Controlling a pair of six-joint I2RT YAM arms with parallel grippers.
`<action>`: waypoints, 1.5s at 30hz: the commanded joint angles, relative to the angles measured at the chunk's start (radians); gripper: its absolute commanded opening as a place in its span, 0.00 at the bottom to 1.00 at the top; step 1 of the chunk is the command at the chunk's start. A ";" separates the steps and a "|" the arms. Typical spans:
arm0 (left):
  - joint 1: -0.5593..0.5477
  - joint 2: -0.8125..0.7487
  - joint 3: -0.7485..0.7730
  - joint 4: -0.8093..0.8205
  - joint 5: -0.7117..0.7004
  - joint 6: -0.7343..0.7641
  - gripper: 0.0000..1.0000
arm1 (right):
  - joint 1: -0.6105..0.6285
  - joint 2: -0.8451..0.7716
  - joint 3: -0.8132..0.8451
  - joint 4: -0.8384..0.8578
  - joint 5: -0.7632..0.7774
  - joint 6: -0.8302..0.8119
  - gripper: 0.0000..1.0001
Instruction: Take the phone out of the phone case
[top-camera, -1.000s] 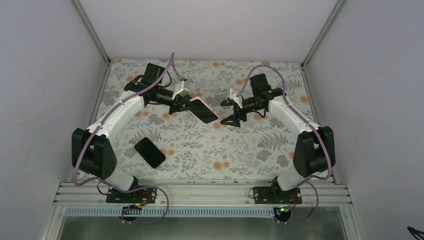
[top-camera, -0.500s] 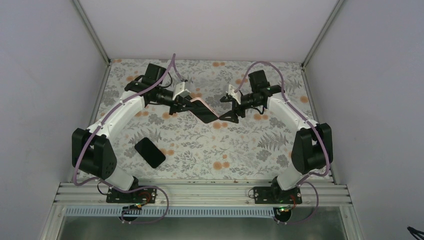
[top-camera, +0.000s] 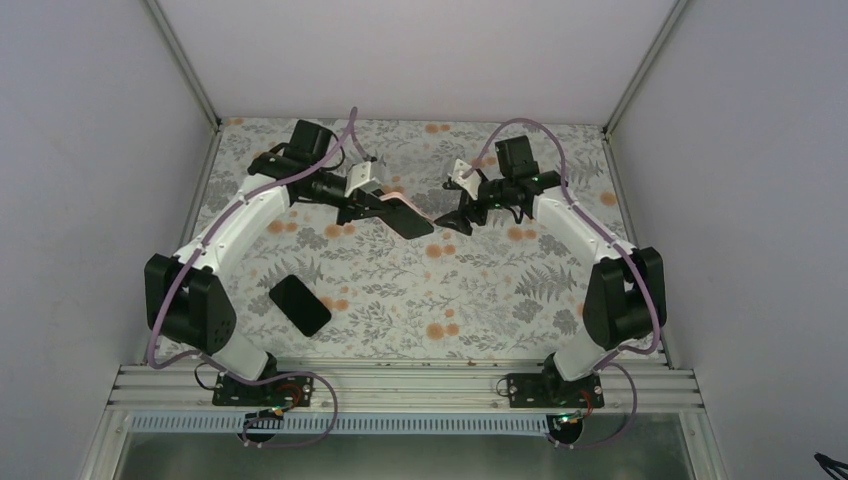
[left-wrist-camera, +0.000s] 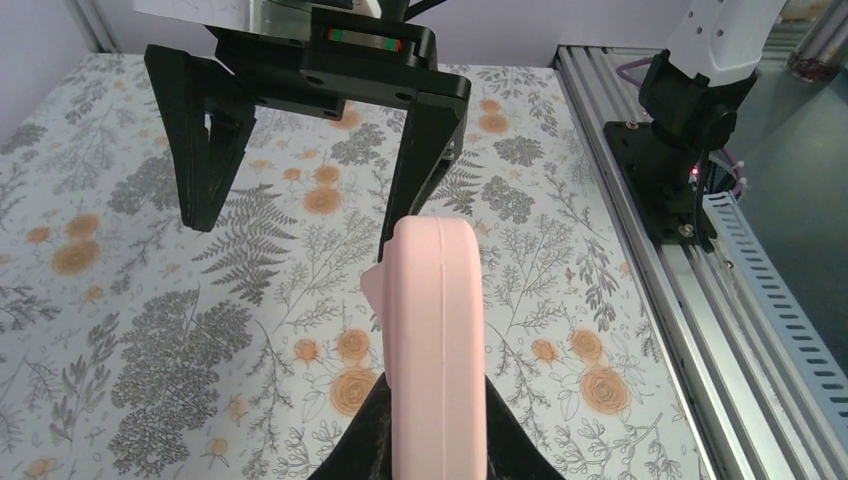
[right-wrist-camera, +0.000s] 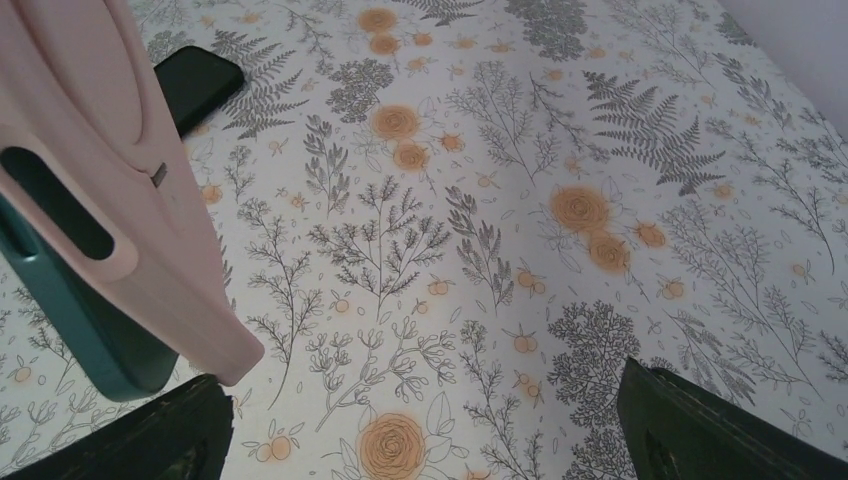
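My left gripper (top-camera: 383, 207) is shut on a pink phone case (top-camera: 396, 203) and holds it above the back middle of the table. The phone's dark screen (top-camera: 410, 221) faces up in the top view. Seen from the left wrist, the case's pink edge (left-wrist-camera: 437, 330) stands upright between my fingers. My right gripper (top-camera: 453, 210) is open just right of the case's free end, its fingers (left-wrist-camera: 208, 150) spread wide and apart from it. From the right wrist, the case (right-wrist-camera: 120, 190) fills the left, and the phone's teal body (right-wrist-camera: 75, 330) shows beside its lower corner.
A second black phone (top-camera: 300, 305) lies flat on the floral table (top-camera: 480, 300) near the left arm, also seen at the top left of the right wrist view (right-wrist-camera: 197, 85). Grey walls enclose the table. An aluminium rail (left-wrist-camera: 640, 260) runs along its near edge.
My right gripper has moved back, closing in on the case's free end. The left gripper and case stayed almost in place. Both jaws kept their state.
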 joint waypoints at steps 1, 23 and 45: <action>-0.032 -0.008 0.041 -0.074 0.253 0.015 0.02 | -0.014 0.000 0.031 0.116 0.125 0.014 0.97; -0.017 0.026 0.060 0.060 0.334 -0.144 0.02 | 0.171 -0.112 -0.085 0.247 0.343 0.139 0.96; -0.020 0.059 0.058 0.336 0.249 -0.338 0.02 | 0.279 0.036 0.234 -0.305 -0.293 -0.096 0.97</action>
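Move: The phone, still in its pink case and held up by the left hand, has its middle about 8 cm to the wide-open right hand's left, roughly 6 cm back and 4 cm above. The case's free corner is nearest, about 5 cm back and 2 cm left, level with the hand and right by its rear finger; the left gripper is some 14 cm left, 7 cm back and 7 cm higher. From the left hand, the phone's middle lies about 6 cm right, 2 cm back and 3 cm below. The right hand's rear fingertip works at the free corner, in between phone and case. The hand draws back and up about 3 cm, comes forward and down again, then sweeps left, back and up, ending some 4 cm left and 4 cm back of its start, fingers wide open. The left hand keeps its pinch nearly in place, rolling the case about 15 degrees so the screen turns up. ##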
